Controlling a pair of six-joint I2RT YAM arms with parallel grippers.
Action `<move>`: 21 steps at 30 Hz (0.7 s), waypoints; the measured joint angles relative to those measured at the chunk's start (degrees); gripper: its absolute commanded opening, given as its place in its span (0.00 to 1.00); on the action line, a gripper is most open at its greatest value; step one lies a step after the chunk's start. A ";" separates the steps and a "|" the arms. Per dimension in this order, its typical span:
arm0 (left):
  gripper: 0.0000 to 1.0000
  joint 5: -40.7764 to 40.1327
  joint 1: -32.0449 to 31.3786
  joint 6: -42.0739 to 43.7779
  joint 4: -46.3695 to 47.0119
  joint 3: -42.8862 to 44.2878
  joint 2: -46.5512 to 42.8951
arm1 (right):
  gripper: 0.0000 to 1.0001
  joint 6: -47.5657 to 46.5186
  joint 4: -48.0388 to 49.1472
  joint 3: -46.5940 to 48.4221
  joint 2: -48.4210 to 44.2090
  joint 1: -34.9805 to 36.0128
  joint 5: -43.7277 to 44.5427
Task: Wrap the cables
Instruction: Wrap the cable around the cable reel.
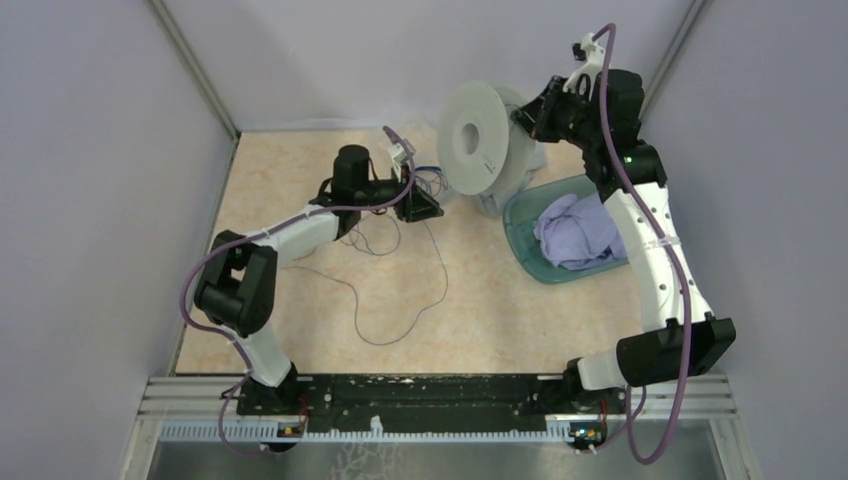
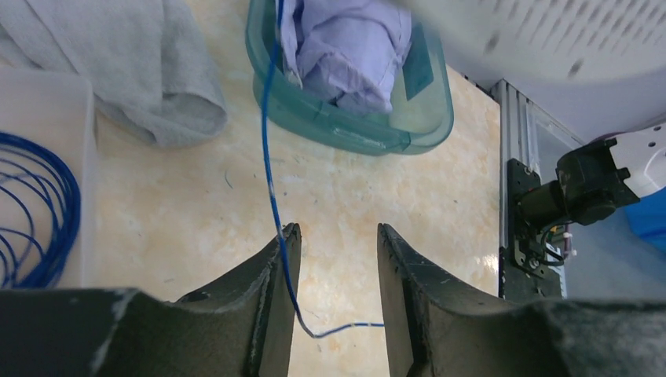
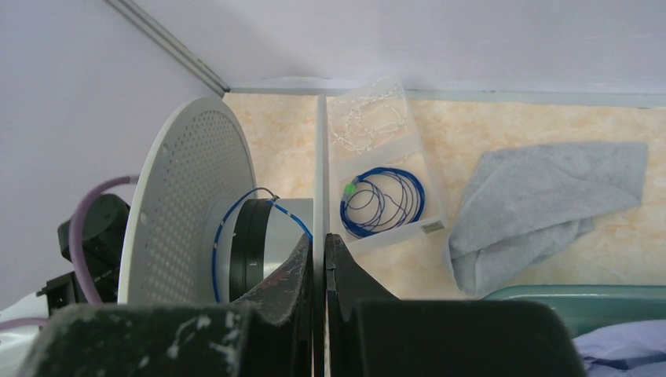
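The pale grey spool (image 1: pixel 470 140) is held up on edge in the air above the back of the table. My right gripper (image 1: pixel 527 118) (image 3: pixel 320 238) is shut on the thin edge of its rear flange (image 3: pixel 320 157). The cable (image 1: pixel 443 280) lies in loose dark loops on the table and runs up toward my left gripper (image 1: pixel 428 205), just left of the spool. In the wrist views the cable looks blue. A few turns (image 3: pixel 216 243) sit round the spool's hub. My left gripper (image 2: pixel 334 229) is open, and the cable (image 2: pixel 271 188) rests against its left finger and crosses the gap.
A teal basin (image 1: pixel 520 240) (image 2: pixel 345 129) holding a lavender cloth (image 1: pixel 580 230) sits right of the spool. A grey cloth (image 2: pixel 141 71) (image 3: pixel 542 204) and a clear box with a blue wire coil (image 3: pixel 381 200) lie behind. Walls close in on three sides.
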 measured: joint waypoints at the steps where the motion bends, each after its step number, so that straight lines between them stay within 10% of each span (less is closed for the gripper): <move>1: 0.48 0.13 -0.02 0.13 0.15 -1.01 0.00 | 0.00 -0.02 -0.26 0.33 0.00 -0.37 0.22; 11: 0.43 1.92 -3.87 2.93 0.07 -5.03 0.02 | 0.00 0.46 -0.57 2.40 0.00 -2.62 1.31; 21: 0.05 3.04 -9.09 3.23 0.11 -4.92 0.55 | 0.00 1.11 -0.50 2.38 0.00 -5.92 2.99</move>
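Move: The cable already runs between the left hand's half-open fingers, about 1 cm ahead of their middle. The reel's centre stands about 5 cm ahead, 9 cm right and 12 cm above; the clear box is some 18 cm ahead, 2 cm left and 18 cm down. From the right hand, gripping a flange, the reel's centre is roughly 1 cm ahead, 4 cm left and 8 cm down, the cable between the left fingers about 3 cm back, 12 cm left, 20 cm down. The left hand draws back some 9 cm in all, away from the reel and box, first sinking about 3.5 cm with open fingers, then also heading right and swinging about 13 degrees clockwise as its fingers close on the cable almost to shut. The right hand keeps its grip on the reel's flange and carries it about 5 cm right, a little forward and up, turning slightly clockwise. ##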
